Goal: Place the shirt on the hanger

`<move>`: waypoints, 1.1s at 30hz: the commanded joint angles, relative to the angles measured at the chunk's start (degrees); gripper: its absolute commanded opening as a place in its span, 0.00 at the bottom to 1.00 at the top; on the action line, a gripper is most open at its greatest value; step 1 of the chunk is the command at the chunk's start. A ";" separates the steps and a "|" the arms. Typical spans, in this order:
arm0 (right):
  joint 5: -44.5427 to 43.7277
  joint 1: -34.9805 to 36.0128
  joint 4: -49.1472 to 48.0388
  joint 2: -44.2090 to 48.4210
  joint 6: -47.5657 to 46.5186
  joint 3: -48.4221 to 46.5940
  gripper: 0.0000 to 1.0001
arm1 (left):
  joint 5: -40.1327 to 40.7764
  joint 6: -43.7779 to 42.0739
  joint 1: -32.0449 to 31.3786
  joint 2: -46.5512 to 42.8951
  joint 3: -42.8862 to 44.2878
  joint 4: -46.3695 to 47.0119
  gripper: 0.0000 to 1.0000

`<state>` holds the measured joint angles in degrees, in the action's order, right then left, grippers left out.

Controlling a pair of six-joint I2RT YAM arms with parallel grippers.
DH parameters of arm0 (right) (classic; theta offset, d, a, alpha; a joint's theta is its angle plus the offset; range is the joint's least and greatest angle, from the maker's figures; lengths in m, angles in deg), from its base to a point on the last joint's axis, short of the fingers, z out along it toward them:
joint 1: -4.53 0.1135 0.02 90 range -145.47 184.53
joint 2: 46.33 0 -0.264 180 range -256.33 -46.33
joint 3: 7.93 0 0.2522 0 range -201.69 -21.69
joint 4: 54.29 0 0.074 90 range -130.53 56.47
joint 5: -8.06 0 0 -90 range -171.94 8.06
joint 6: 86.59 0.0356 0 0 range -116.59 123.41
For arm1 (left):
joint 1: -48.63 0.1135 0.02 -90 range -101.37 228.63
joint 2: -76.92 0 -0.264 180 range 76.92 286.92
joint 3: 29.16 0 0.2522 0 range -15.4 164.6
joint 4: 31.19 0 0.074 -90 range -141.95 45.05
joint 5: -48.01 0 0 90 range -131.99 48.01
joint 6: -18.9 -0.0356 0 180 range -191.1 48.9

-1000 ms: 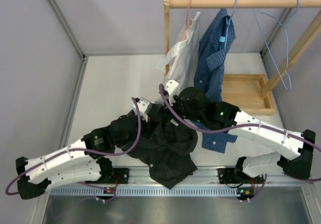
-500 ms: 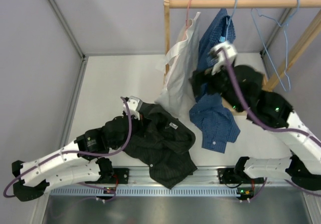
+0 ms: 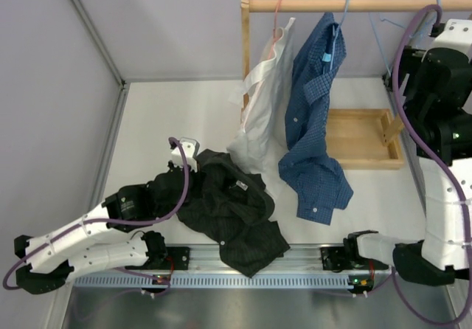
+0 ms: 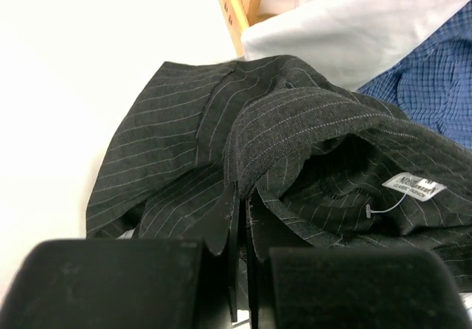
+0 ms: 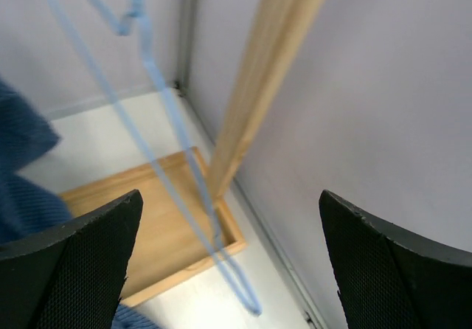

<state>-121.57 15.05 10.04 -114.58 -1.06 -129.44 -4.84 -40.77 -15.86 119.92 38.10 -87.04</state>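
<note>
The dark shirt [image 3: 232, 215] lies crumpled on the table near the front edge. In the left wrist view its white label [image 4: 413, 186] shows. My left gripper [image 4: 242, 196] is shut on a fold of the shirt [image 4: 324, 133] at its left side; the top view shows it at the shirt's upper left edge [image 3: 190, 165]. The light-blue hanger [image 5: 171, 133] hangs from the rail at the far right, partly hidden behind my raised right arm [image 3: 442, 78] in the top view. My right gripper [image 5: 234, 270] is open and empty, with the hanger's lower end between and beyond its fingers.
A wooden rail [image 3: 354, 4] carries a white shirt [image 3: 265, 93] on a pink hanger and a blue checked shirt [image 3: 313, 108]. Its wooden base tray [image 3: 361, 133] lies below. A slanted wooden post [image 5: 258, 78] and the right wall stand close to the hanger.
My right arm has left the dark shirt and swung up and right to the hanger by the rail. My left gripper has drawn back a little to the left with the shirt.
</note>
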 commanded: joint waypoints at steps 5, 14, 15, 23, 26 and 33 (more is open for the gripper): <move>17.46 -14.12 6.21 -4.00 -0.63 2.00 0.99 | -0.58 -1.41 0.24 -3.19 -1.11 -3.35 0.00; 34.29 -16.41 4.03 -2.95 3.50 6.13 0.35 | -0.58 -1.59 0.15 -6.00 -1.99 -3.27 0.00; 33.32 -16.41 3.49 -2.16 3.33 6.49 0.36 | -0.76 -1.59 0.15 -6.18 -2.16 -3.27 0.00; 33.40 -16.41 2.78 -2.77 2.01 6.75 0.19 | -2.25 -1.59 0.15 -7.05 -2.34 -3.18 0.00; 34.80 -16.41 2.00 -1.72 2.36 8.16 0.12 | -1.99 -1.41 0.15 -7.67 -2.34 -3.18 0.00; 35.94 -16.41 1.47 0.13 2.97 9.57 0.00 | 1.25 -0.62 0.15 -8.72 -2.34 -3.18 0.00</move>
<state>-87.48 -0.53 14.52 -116.89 1.43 -119.93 -6.35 -41.58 -15.86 112.29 35.80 -90.36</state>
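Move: The blue hanger's hanging strands lie about 5 cm ahead of the open right hand, some 2 cm left and 11 cm below. Around them, the slanting rack post stands about 10 cm ahead and 8 cm right, the blue checked shirt 22 cm left and 2 cm ahead, the wooden tray 9 cm ahead, 5 cm left and far below. From the left hand, the hanger is roughly 15 cm ahead, 50 cm right and 13 cm higher. The right hand sinks about 10 cm and reaches some 4 cm forward to the hanging blue hanger, first swinging 4 cm right and then back left past its start, while its fingertips tip down and turn counter-clockwise about 15 degrees each. Its wide-open fingers shut and pinch one strand, while the left hand, still gripping the dark shirt's edge, eases a couple of centimetres left and slightly back. ##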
